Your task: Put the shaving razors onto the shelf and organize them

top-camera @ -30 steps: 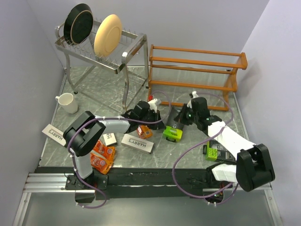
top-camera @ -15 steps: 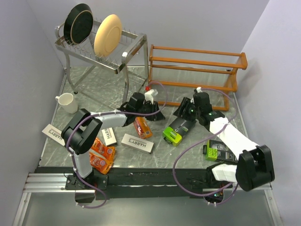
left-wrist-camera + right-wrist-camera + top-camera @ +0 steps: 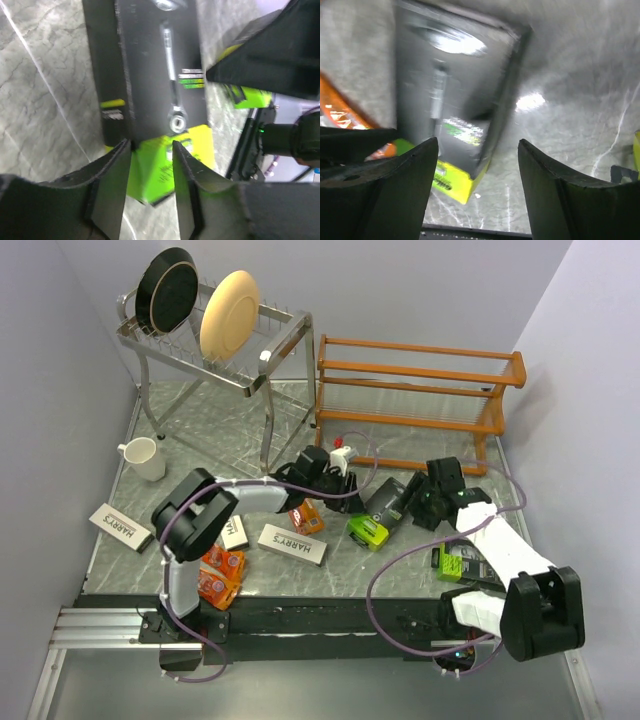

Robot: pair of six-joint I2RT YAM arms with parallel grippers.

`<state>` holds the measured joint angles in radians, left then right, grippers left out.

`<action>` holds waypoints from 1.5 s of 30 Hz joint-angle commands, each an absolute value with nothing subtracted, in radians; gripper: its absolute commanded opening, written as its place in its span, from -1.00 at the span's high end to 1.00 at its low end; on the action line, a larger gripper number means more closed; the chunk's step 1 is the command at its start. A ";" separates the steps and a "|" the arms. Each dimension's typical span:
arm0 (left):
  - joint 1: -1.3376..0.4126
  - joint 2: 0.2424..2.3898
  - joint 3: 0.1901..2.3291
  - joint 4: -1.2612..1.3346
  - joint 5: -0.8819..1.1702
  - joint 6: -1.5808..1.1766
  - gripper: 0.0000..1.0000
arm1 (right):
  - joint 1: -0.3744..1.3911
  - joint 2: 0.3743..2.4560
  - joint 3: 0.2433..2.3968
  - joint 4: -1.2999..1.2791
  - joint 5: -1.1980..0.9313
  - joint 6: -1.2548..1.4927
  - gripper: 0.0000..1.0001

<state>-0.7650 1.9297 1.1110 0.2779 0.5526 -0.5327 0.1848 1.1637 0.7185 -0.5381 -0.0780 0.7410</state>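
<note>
A black-and-lime-green razor pack [image 3: 378, 514] lies flat on the marble table between my two grippers. My left gripper [image 3: 345, 490] is at its far-left side, jaws apart, with the pack's lime end [image 3: 170, 165] showing between the fingertips [image 3: 151, 147] but not clamped. My right gripper [image 3: 413, 502] stands open just right of the pack [image 3: 450, 90], with part of the pack showing between its fingers [image 3: 477, 145] but not clamped. A second black-and-lime pack [image 3: 460, 562] lies by the right arm. Orange packs [image 3: 305, 518] [image 3: 218, 575] and white HARRY'S boxes [image 3: 293, 543] [image 3: 120, 525] lie on the table. The orange-brown shelf [image 3: 420, 390] stands at the back right.
A silver metal rack [image 3: 131, 335] with a black plate and a cream plate stands at the back left. A white mug [image 3: 143, 458] sits on the left. Purple cables loop over both arms. Walls close in on the left and right.
Both grippers have opened. The right one drew back to the right from the black-and-lime pack. The left gripper moved right up to that pack.
</note>
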 commanded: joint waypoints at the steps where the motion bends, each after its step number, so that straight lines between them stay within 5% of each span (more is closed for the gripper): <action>1: -0.773 1.999 1.161 0.249 0.545 -0.502 0.18 | 0.155 1.218 0.611 -0.400 -0.187 0.827 -0.41; 7: -0.781 2.048 1.147 0.293 0.590 -0.495 0.61 | 0.155 1.299 0.535 -0.163 -0.303 0.801 0.16; 8: -0.784 2.049 1.146 0.298 0.598 -0.497 0.66 | 0.156 1.307 0.529 -0.146 -0.320 0.789 0.52; 11: -0.802 2.040 1.132 0.333 0.618 -0.497 0.97 | 0.172 1.296 0.528 -0.110 -0.345 0.761 1.00; 26: -0.833 1.838 1.127 0.338 0.603 -0.500 0.99 | 0.284 1.084 0.646 -0.089 -0.334 0.606 1.00; 45: -0.718 1.967 1.333 0.288 0.459 -0.454 0.99 | 0.307 1.514 0.957 0.115 -0.350 0.617 1.00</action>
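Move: The black-and-green razor pack lies flat between the two open hands. Its middle is about 6 cm right and 2 cm back of the left hand, and 6 cm left and 1 cm back of the right hand, some 4 cm below both. The shelf's low front rail runs about 9 cm ahead of the right hand, its middle 2 cm left. The orange razor pack lies roughly 11 cm left and 4 cm back of the left hand. Both hands dip 2 to 3 cm and close on opposite edges of the black-and-green pack, pinching from either side. Fingers shut, the right hand rises and carries on forward towards the shelf and leftward, ending about 12 cm forward, 9 left and 5 up, its wrist turning some 20 degrees counter-clockwise and tilting its fingers more forward. The left hand almost stays, then goes about 4 cm forward near the end. ##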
